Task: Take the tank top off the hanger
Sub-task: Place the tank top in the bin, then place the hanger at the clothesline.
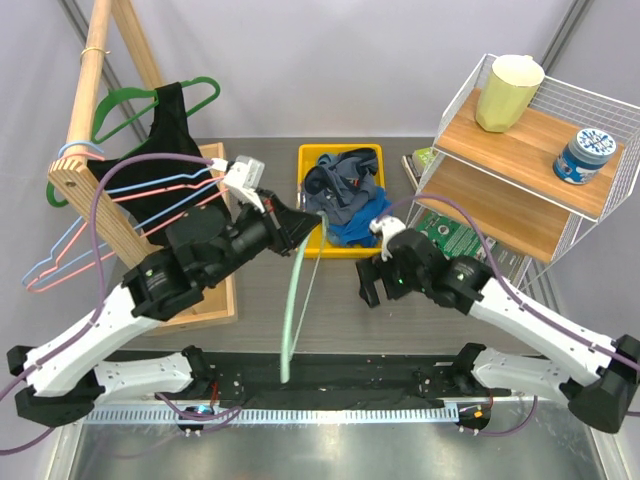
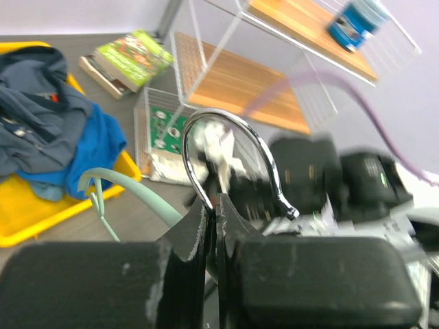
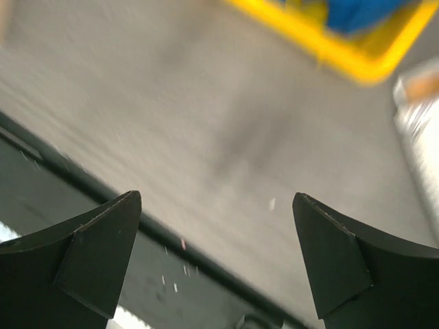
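A mint-green hanger [image 1: 293,300] hangs bare below my left gripper [image 1: 308,222], its lower end near the table's front edge. The left gripper [image 2: 216,205] is shut on the hanger's chrome hook [image 2: 233,123]. Behind it, the yellow bin [image 1: 340,150] holds a heap of blue and grey garments [image 1: 345,205]; I cannot tell which of them is the tank top. My right gripper [image 1: 368,280] hovers over the table in front of the bin. The right gripper [image 3: 216,199] is open wide with nothing between its fingers. A black sleeveless garment [image 1: 170,125] hangs on a dark green hanger on the rack.
A wooden rack [image 1: 85,100] with pink and blue hangers [image 1: 150,195] stands at the left. A wire shelf [image 1: 530,150] with a yellow cup [image 1: 508,92] and a blue tin [image 1: 587,155] stands at the right. Books [image 2: 127,62] lie beside it.
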Robot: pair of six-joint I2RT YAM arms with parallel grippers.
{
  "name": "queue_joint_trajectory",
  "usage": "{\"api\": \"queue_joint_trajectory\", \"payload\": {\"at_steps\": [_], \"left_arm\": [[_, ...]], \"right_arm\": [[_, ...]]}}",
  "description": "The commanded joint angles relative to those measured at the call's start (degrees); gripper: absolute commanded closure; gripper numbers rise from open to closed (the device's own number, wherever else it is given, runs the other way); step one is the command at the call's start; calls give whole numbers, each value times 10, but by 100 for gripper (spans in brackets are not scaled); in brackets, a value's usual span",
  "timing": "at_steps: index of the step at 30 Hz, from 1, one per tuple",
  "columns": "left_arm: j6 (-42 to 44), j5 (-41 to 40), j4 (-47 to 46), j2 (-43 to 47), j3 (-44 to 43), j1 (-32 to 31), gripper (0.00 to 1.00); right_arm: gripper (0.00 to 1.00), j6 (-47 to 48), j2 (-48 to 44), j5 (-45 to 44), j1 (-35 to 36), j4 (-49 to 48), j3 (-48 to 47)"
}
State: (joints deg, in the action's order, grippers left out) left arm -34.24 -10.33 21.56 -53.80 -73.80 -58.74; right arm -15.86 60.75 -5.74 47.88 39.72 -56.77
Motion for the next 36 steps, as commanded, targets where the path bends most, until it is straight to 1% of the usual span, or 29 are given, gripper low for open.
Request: {"api": "queue_joint_trajectory", "payload": {"at_steps": [1, 2, 3, 5, 6, 8, 9, 11, 12, 14, 15, 18, 19, 21, 22, 24, 25, 26, 27, 28, 29, 31, 33, 36], "left_arm": [[3, -86, -69, -55, -52, 2, 100], [7, -104, -73, -66, -57, 2, 100], [12, -115, -81, -74, -66, 1, 100], [14, -149, -84, -96, -78, 1, 100], [28, -148, -92, -101, -86, 2, 100], [38, -128, -102, -107, -90, 2, 100], [41, -96, -114, -105, -89, 2, 100], [35, -63, -119, -102, -86, 2, 100], [31, -25, -110, -96, -87, 2, 100], [13, 16, -93, -83, -91, 2, 100], [8, 58, -83, -66, -89, 2, 100], [-17, 122, -70, -26, -75, 2, 100], [-21, 160, -67, 6, -73, 2, 100], [-32, 194, -57, 34, -71, 2, 100], [-35, 235, -57, 57, -71, 2, 100], [-46, 287, -52, 76, -68, 1, 100], [-53, 337, -51, 90, -67, 2, 100], [-58, 359, -43, 95, -67, 2, 100], [-69, 380, -40, 100, -65, 2, 100], [-72, 426, -37, 110, -64, 2, 100], [-79, 445, -38, 114, -61, 2, 100], [-86, 472, -42, 127, -50, 2, 100], [-95, 493, -48, 135, -40, 2, 100], [-122, 525, -78, 142, -26, 2, 100]], "right_arm": [[2, -58, -90, 44, 17, 10, 63], [2, -68, -112, 50, 22, 11, 58], [2, -79, -122, 91, 24, 11, 33], [2, -102, -144, 135, 25, -6, 5], [2, -102, -150, 164, 26, -16, -19], [1, -88, -158, 173, 26, -18, -46], [1, -79, -158, 164, 27, -5, -80], [0, -45, -149, 127, 26, 49, -117], [0, -32, -144, 117, 26, 65, -148], [0, -10, -140, 83, 26, 99, -175], [0, -5, -140, 74, 26, 108, -195], [0, 7, -143, 61, 26, 128, -220], [0, 10, -150, 63, 26, 132, -222], [0, 20, -157, 76, 26, 133, -227], [0, 23, -167, 83, 27, 133, -228], [0, 35, -177, 119, 26, 136, -228], [0, 40, -183, 137, 26, 141, -228], [0, 45, -187, 156, 27, 146, -229], [0, 51, -190, 200, 27, 155, -229], [0, 57, -198, 222, 26, 157, -228], [0, 58, -202, 267, 26, 157, -222], [0, 55, -213, 315, 26, 140, -201], [0, 46, -223, 385, 27, 106, -180], [0, 43, -221, 412, 26, 85, -165]]}}
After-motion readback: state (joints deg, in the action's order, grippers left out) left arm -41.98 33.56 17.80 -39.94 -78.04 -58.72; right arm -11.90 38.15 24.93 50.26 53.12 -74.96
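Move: The right hand, empty and wide open, has the green hanger's middle about 14 cm to its left, 10 cm nearer the base and some 19 cm higher. The yellow bin with the tank top lies about 23 cm ahead of the right hand, 5 cm left and 14 cm below. For the left hand, already holding the hanger near its hook, the right gripper is about 12 cm right, 3 cm farther out and 24 cm lower. Upward and back goes the open right hand, away from the bin: after a small dip it climbs about 20 cm and draws back some 15, swinging its fingers from down-forward to nearly level, pointing left at the hanger. The left hand edges forward, then sweeps well back, up and a little left, turning clockwise some 45 degrees overall, still pinching the hanger so that one end swings towards the right fingers. ##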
